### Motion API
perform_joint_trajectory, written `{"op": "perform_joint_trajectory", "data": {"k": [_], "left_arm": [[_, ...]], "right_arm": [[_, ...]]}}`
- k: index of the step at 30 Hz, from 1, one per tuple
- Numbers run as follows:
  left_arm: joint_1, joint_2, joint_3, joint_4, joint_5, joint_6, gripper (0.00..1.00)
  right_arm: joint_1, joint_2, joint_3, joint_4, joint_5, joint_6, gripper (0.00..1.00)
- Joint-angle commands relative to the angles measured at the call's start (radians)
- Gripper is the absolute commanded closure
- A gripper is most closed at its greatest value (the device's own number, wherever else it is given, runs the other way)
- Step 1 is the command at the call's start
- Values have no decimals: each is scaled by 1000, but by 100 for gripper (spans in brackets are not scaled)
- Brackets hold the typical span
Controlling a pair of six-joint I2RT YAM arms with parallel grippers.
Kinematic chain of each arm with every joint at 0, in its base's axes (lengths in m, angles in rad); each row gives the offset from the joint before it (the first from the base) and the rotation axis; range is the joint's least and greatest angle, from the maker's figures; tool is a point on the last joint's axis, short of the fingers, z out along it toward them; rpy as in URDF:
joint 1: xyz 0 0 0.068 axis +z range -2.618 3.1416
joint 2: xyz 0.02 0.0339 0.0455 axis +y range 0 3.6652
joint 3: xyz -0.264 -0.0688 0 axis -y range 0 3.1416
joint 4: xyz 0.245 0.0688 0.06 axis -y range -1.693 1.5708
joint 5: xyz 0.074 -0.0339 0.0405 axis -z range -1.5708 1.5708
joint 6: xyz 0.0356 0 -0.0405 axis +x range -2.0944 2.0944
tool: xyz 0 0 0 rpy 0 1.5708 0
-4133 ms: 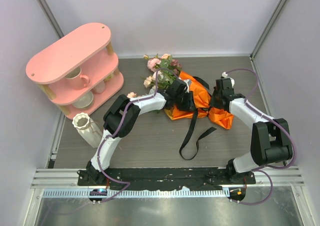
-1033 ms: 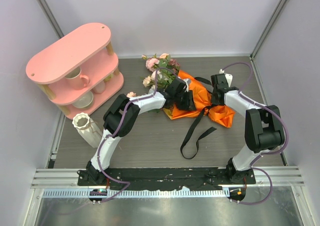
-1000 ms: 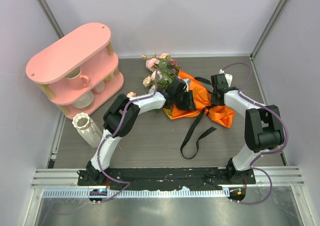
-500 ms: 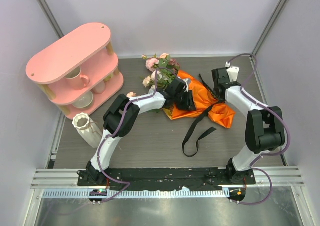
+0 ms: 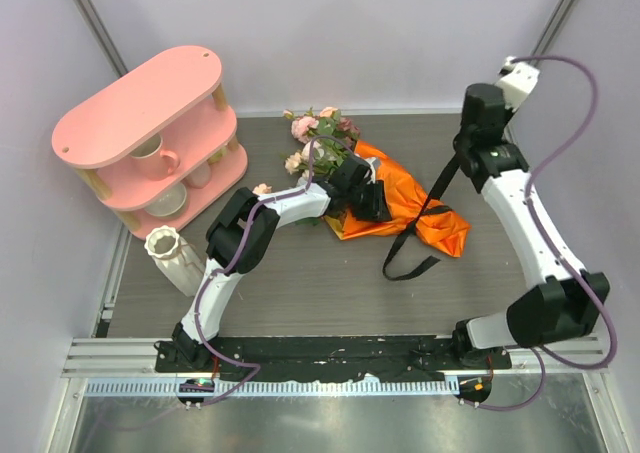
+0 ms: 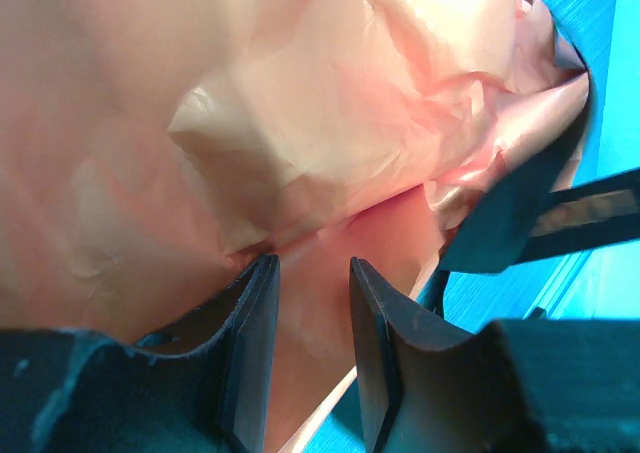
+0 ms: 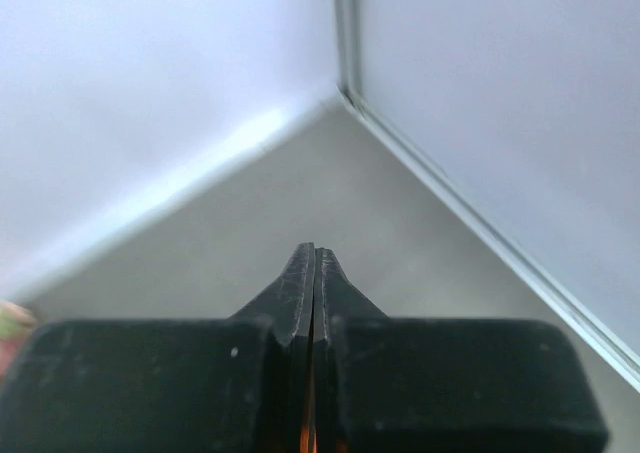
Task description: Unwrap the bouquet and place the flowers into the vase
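Observation:
The bouquet lies at mid-table, its flowers [image 5: 318, 138] pointing to the back and its orange wrap [image 5: 412, 213] spread to the right. My left gripper [image 5: 377, 201] presses down on the wrap. In the left wrist view its jaws [image 6: 308, 313] are part open over the orange sheet [image 6: 300, 133]. My right gripper [image 5: 463, 153] is lifted at the back right, shut on the black ribbon [image 5: 426, 211]. The ribbon runs taut down to a loop on the table. The right wrist view shows the fingertips [image 7: 313, 253] pressed together, the ribbon hidden. The ribbed cream vase [image 5: 178, 258] stands at the left.
A pink three-tier shelf [image 5: 135, 103] with white cups and mugs stands at the back left, just behind the vase. Grey walls close the table on three sides, and the right arm is near the back right corner [image 7: 340, 91].
My right gripper has shut on the ribbon and risen up and back to the right, drawing it taut and dragging its loop rightward. The left gripper has stayed on the wrap.

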Motion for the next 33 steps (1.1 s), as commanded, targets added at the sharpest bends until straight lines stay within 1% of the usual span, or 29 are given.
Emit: {"op": "perform_joint_trajectory", "data": {"k": [1, 3, 4, 5, 6, 7, 8, 9, 10, 11, 13, 14, 16, 19, 24, 25, 26, 28, 33], "left_arm": [[15, 17, -4, -43, -14, 11, 61], [15, 15, -6, -40, -13, 13, 61], [15, 15, -7, -38, -13, 13, 61], [15, 15, -6, -40, -13, 11, 61], [15, 15, -4, -40, -14, 11, 61], [15, 15, -4, -37, -14, 10, 61], [15, 17, -3, -37, -14, 8, 61], [15, 18, -1, -35, -13, 8, 61], [15, 18, -3, -35, -14, 7, 61], [15, 17, -4, -31, -13, 5, 61], [13, 15, -6, -26, -13, 2, 61], [13, 14, -6, -18, -14, 0, 61], [13, 14, -6, -15, -14, -3, 61], [11, 15, -3, -6, -14, -7, 61], [8, 17, 0, 6, -8, -7, 61], [8, 15, 0, 9, -4, -7, 61], [8, 15, -3, 15, -2, -7, 61], [8, 17, -3, 19, 2, -7, 61], [8, 18, -4, 37, 7, -18, 61]], "right_arm": [[-4, -139, 146, 410, -84, -97, 99], [-6, -130, 236, 496, -137, -144, 99], [-6, -113, 276, 571, -148, -163, 99], [-4, -95, 372, 598, -159, -178, 99], [-4, -70, 429, 616, -179, -194, 99], [-4, -5, 488, 650, -194, -229, 99], [-6, 29, 608, 665, -210, -246, 99], [-4, 75, 670, 681, -225, -264, 99], [-4, 161, 741, 691, -248, -295, 99], [-4, 216, 893, 690, -254, -318, 99], [-4, 349, 1038, 711, -279, -367, 99], [-18, 370, 1092, 742, -288, -361, 99], [-43, 395, 1096, 796, -283, -343, 99], [-96, 439, 1087, 790, -300, -262, 99], [-159, 516, 1041, 816, -306, -217, 99], [-159, 529, 1048, 816, -305, -211, 99], [-191, 540, 1053, 811, -306, -196, 99], [-213, 568, 1067, 796, -315, -163, 99], [-245, 603, 1079, 807, -332, -126, 99]]}}
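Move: The right gripper, shut on one end of the black ribbon, is high above the table. The ribbon's crossing over the orange wrapper's neck lies some 27 cm below it, about 5 cm back and 7 cm left. From that crossing, the wrapper's tail is 6 cm nearer, 3 cm right; the ribbon's loose end 14 cm nearer, 7 cm left. The crossing is about 12 cm right of the left gripper, 1 cm ahead and 3 cm lower. Whip the right gripper steeply up, away from the wrapper, by about 45 cm, easing back a little and tipping its fingers upward some 75 degrees, keeping the ribbon end pinched. Then carry it forward nearly 20 cm, sinking and drifting slightly right. Keep the left gripper still at the wrapper, fingers part-open. ##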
